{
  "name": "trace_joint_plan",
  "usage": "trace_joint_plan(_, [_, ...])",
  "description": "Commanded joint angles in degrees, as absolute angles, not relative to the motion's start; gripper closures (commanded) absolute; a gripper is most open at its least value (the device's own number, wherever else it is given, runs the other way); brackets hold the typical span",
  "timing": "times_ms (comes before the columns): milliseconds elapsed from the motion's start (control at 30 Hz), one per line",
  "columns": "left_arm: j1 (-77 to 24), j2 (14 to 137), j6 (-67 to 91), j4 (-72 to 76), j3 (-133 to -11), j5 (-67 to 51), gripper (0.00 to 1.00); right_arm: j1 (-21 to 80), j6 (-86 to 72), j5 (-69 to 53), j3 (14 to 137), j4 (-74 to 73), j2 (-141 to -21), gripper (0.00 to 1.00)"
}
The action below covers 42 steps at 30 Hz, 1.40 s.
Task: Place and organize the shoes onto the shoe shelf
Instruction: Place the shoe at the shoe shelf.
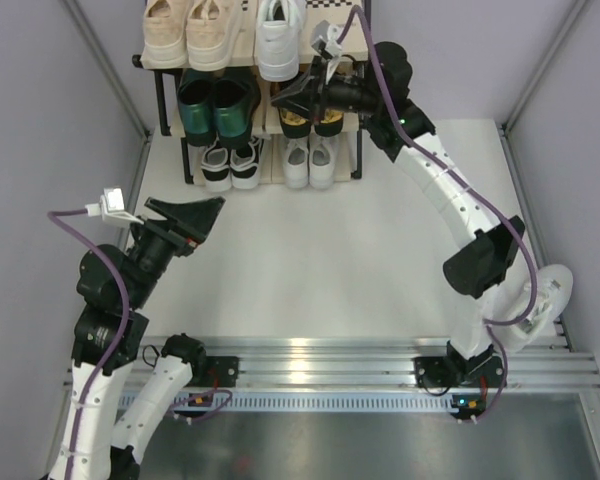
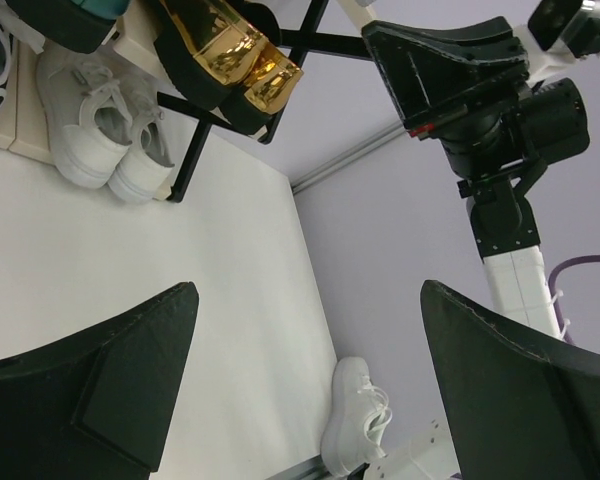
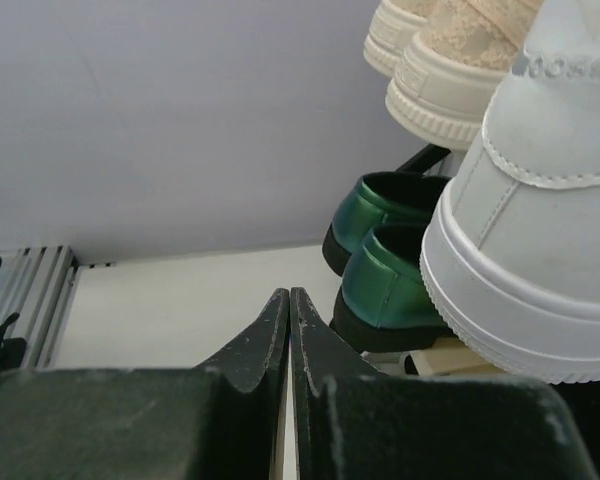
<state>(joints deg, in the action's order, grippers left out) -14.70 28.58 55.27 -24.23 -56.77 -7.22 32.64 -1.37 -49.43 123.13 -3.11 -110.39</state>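
Observation:
The shoe shelf (image 1: 162,105) stands at the back. Its top board holds beige sneakers (image 1: 188,28) and one chunky white sneaker (image 1: 277,40). On the middle board are green loafers (image 1: 213,108) and gold loafers (image 1: 315,122). Black-and-white sneakers (image 1: 231,163) and white lace-ups (image 1: 310,160) sit at the bottom. My right gripper (image 1: 280,100) is shut on nothing, level with the middle tier, between the green loafers (image 3: 390,270) and the gold pair, under the white sneaker's heel (image 3: 540,220). My left gripper (image 1: 212,212) hangs open over the table. Another chunky white sneaker (image 1: 546,298) lies by the right wall.
Grey walls enclose the table on both sides. The right arm (image 1: 450,190) stretches diagonally from its base (image 1: 460,370) to the shelf. In the left wrist view the lone white sneaker (image 2: 358,420) lies against the wall beside the metal rail.

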Motion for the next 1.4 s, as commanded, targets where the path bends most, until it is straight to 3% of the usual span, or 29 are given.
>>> trace_joint_plan(0, [-14.41, 27.77, 54.67, -23.47, -56.51, -7.65, 0.02, 33.57, -4.13, -46.06, 127.44, -1.67, -110.91, 1.00])
trace_joint_plan(467, [-14.41, 27.25, 55.28, -23.38, -55.90, -7.47, 0.02, 31.38, -12.04, -40.26, 131.75, 3.16, -116.36, 1.00])
trace_joint_plan(1033, [-14.41, 28.48, 55.55, -23.29, -56.51, -7.65, 0.02, 29.44, -10.11, -34.02, 134.21, 1.14, -117.42, 1.00])
trace_joint_plan(1367, [-14.41, 28.57, 55.37, -23.38, -56.95, -8.00, 0.02, 28.56, -11.95, -39.79, 132.19, 3.15, -114.88, 0.97])
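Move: The white shoe sits on the top shelf with its heel towards you, its middle about 14 cm ahead of the closed right fingers, level sideways and 4 cm higher. The nearer beige shoe stands some 15 cm to its left and 2 cm farther out; the gold pair sits one shelf down, about 10 cm ahead of the right hand, 7 cm to its right and 20 cm lower. From the left hand the white shoe lies roughly 35 cm ahead, 17 cm right, 10 cm up. With the right gripper kept shut and its fingers pointing left across the shelf front, bring it forward about 6 cm to the white shoe's heel, dipping briefly, then rising to end slightly higher. Turn it some 10 degrees clockwise with a slight tilt as it goes. Cover most of the way quickly, then creep the last centimetre, pressing the side of the fingers against the back of the heel. ##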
